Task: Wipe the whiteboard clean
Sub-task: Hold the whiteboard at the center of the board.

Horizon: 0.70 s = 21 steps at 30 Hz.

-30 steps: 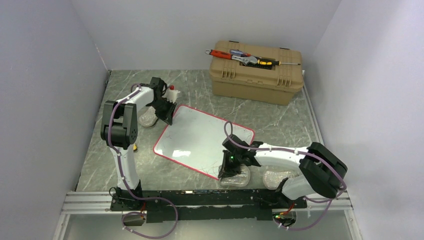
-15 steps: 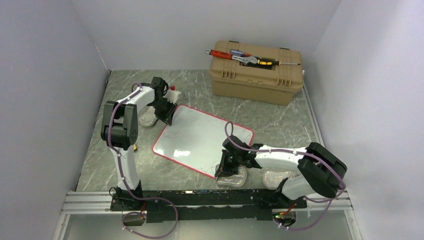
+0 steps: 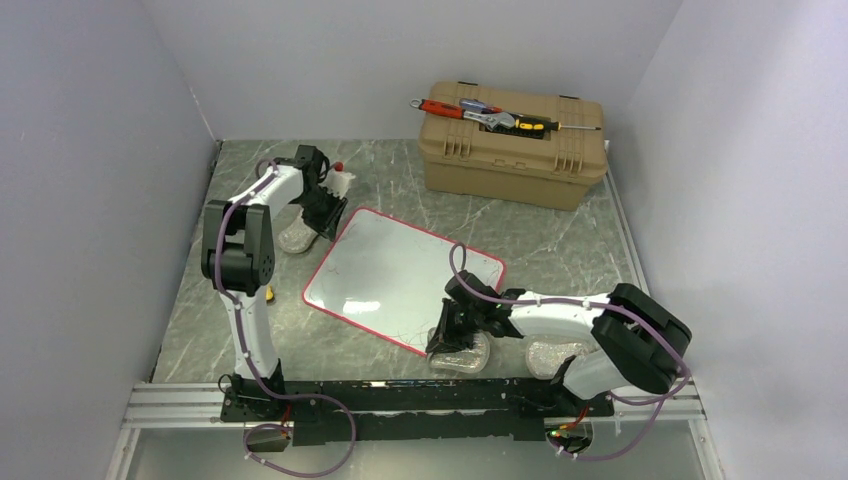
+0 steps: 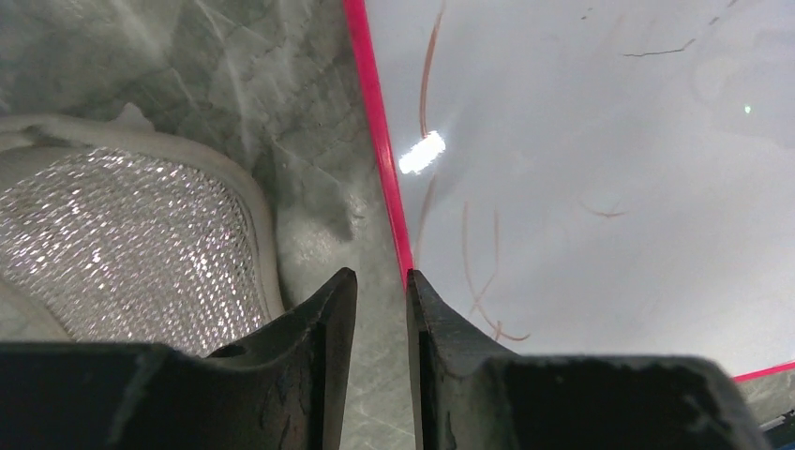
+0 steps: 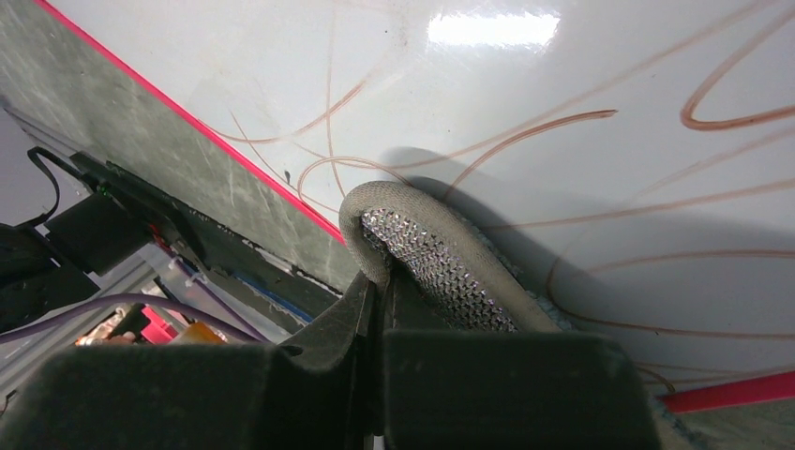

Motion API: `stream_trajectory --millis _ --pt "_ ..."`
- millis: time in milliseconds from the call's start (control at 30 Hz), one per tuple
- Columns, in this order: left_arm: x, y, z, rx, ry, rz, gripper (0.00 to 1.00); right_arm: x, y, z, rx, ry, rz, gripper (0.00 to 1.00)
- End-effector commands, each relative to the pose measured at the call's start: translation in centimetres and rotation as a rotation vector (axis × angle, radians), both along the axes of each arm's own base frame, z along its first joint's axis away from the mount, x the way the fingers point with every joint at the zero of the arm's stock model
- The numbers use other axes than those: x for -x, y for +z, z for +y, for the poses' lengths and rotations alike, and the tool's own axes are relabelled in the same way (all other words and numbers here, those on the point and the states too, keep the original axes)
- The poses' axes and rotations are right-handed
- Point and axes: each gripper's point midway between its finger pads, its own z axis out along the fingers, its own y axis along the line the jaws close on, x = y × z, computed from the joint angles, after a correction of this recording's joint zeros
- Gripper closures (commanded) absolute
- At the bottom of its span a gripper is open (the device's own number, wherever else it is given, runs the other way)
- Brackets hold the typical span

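The whiteboard (image 3: pixel 400 265), glossy white with a thin red rim, lies tilted on the marble table. Thin reddish pen scribbles cross it in the left wrist view (image 4: pixel 609 141) and the right wrist view (image 5: pixel 562 94). My left gripper (image 3: pixel 325 213) hovers at the board's far-left corner. Its jaws (image 4: pixel 380 275) stand a little apart, open over bare table, the red rim just beside the right finger. My right gripper (image 3: pixel 448 335) sits at the board's near edge, shut (image 5: pixel 380 281) on the rim of a silver mesh pad (image 5: pixel 441 258) that rests on the board.
A second mesh pad (image 3: pixel 293 238) lies left of the board beside my left gripper (image 4: pixel 122 244). A third pad (image 3: pixel 553 355) lies by the right arm's base. A tan toolbox (image 3: pixel 515 150) with tools on top stands far right. A small white red-capped item (image 3: pixel 342 178) sits far left.
My left gripper has opened off the board's corner and drawn back to the left. The right gripper has slid slightly left along the near edge with the pad.
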Motion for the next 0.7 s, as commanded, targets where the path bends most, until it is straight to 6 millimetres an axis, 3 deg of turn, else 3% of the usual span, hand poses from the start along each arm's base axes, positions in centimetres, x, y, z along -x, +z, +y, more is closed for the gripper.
stream_trajectory --millis 0,233,367,533,667 --pt "0.9 -2.1 -0.1 0.011 -0.026 0.079 0.69 0.5 -4.6 -4.7 0.227 -0.046 -0.018 1.0" --pt "2.6 -3.8 -0.3 0.027 -0.035 0.159 0.72 0.3 -4.6 -3.9 0.21 -0.02 -0.016 1.0" --pt "3.8 -4.6 -0.7 0.044 -0.039 0.19 0.81 -0.1 -4.4 -2.7 0.18 0.005 -0.03 1.0" --pt "5.2 -5.8 -0.6 0.024 -0.042 0.215 0.95 -1.3 -4.5 0.9 0.114 0.068 -0.068 1.0" --pt "5.3 -6.1 -0.3 0.0 -0.035 0.219 0.97 -2.1 -5.3 3.8 0.122 0.135 -0.079 1.0"
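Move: Right below the left hand, about 3 cm down and 1 cm back, runs the whiteboard's left rim; the whiteboard's middle is some 17 cm to this hand's right and 11 cm back, and a spare pad lies 8 cm to its left, level with it. For the right hand, holding the silver pad at the near rim, the whiteboard's middle is about 15 cm ahead and 6 cm left, with the last brown marks roughly 3 cm ahead and 3 cm left. Dropping about 2 cm and easing slightly back, the left hand sets its fingertips on the whiteboard's left rim and stays there while its fingers close from a third open to nearly shut. The right hand keeps its grip on the silver pad and hardly stirs until the left is down, then speeds up leftward along the near rim, about 5 cm and a little forward, pad on the board. ##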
